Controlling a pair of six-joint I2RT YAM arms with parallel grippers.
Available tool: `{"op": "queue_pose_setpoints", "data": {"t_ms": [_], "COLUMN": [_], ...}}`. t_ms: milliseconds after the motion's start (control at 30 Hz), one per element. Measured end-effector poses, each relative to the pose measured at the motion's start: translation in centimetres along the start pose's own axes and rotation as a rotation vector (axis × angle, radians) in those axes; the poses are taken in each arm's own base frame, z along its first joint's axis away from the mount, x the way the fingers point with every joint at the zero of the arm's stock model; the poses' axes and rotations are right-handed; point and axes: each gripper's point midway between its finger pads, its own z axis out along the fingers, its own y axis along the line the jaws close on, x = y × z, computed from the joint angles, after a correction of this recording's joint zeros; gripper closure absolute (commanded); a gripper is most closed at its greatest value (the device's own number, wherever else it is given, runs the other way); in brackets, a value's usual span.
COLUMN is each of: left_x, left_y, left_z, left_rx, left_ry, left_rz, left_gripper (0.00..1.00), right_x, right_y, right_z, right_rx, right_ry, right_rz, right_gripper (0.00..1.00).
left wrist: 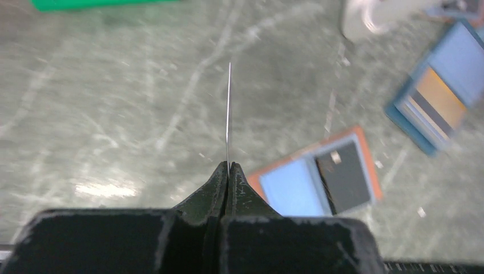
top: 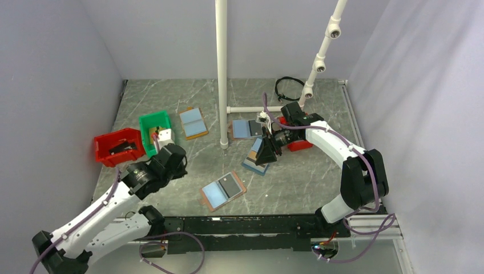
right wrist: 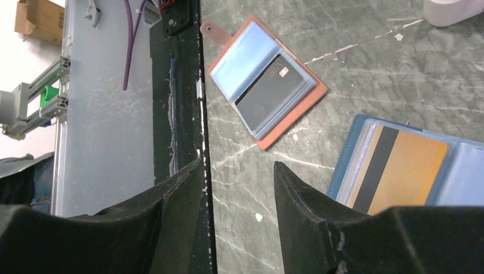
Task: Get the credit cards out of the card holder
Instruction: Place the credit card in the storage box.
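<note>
The card holder (top: 222, 191) lies open near the table's front, tan-brown rim, light blue inside. One half shows a dark grey credit card (right wrist: 268, 91); the holder also shows in the left wrist view (left wrist: 319, 180). My left gripper (left wrist: 228, 165) is shut on a thin card (left wrist: 229, 114) seen edge-on, held above the table beside the green bin. In the top view that gripper (top: 162, 140) is left of the holder. My right gripper (right wrist: 238, 165) is open and empty, hovering over the navy-rimmed holder (right wrist: 394, 165) behind the card holder.
A red bin (top: 118, 146) and a green bin (top: 154, 131) stand at the left. Two more open holders (top: 193, 123) (top: 246, 129) lie at the back. A white pole (top: 222, 74) rises mid-table. A red box (top: 297, 142) sits under the right arm.
</note>
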Motion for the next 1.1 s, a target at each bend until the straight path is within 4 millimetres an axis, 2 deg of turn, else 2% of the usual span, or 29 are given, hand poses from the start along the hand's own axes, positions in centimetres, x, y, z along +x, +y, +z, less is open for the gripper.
{"op": "queue_pose_setpoints", "data": {"t_ms": [167,333,467,567,700,900,1100], "left_x": [-4.0,-9.0,-13.6,-16.2,-17.6,-20.5,-20.0], "left_y": [4.7,8.1,12.0,15.5,18.0,20.2,22.8], "left_z": [1.2,1.6,1.9,2.5,3.0,3.7,5.4], "left_rx": [-0.17,-0.226,-0.279,-0.317,-0.345,-0.422,-0.53], "left_ry": [-0.098,-0.189,-0.274,-0.333,-0.375,-0.442,-0.465], "left_rz": [-0.014,-0.052,-0.207,-0.374,-0.539,-0.784,-0.972], "left_gripper": [1.0,1.0,1.0,1.0,1.0,1.0,1.0], "right_x": [0.2,0.2,0.2,0.1,0.0,-0.2,-0.1], "right_y": [-0.1,-0.2,-0.2,-0.1,0.1,0.5,0.7], "right_z": [0.1,0.1,0.1,0.1,0.0,-0.1,-0.2], "right_rx": [0.003,0.005,0.004,0.004,0.004,-0.004,-0.015], "right_ry": [0.001,0.0,0.0,-0.001,-0.005,-0.013,-0.013], "right_rz": [0.007,0.008,0.007,0.004,-0.003,-0.017,-0.031], "right_gripper": [0.49,0.5,0.5,0.51,0.51,0.51,0.51]}}
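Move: The left hand already pinches a card; the red storage box it goes to lies about 29 cm to its left, 15 cm ahead and some 12 cm below. The green box stands next to it, roughly 15 cm left of the hand and 21 cm ahead, and the brown card holder lies about 12 cm to the hand's right and 2 cm back. From the right hand the red box is about 55 cm left and 11 cm ahead. With its fingers shut on the card, the left hand swings left some 27 cm and forward about 14 cm towards the red box, rising roughly 6 cm on the way and sinking about 2 cm again at the end, when it is high above the box. As it travels the wrist turns about 65 degrees counter-clockwise, bringing the fingers from straight forward-and-down to forward-left-and-down; they stay closed and nothing is set down yet. ##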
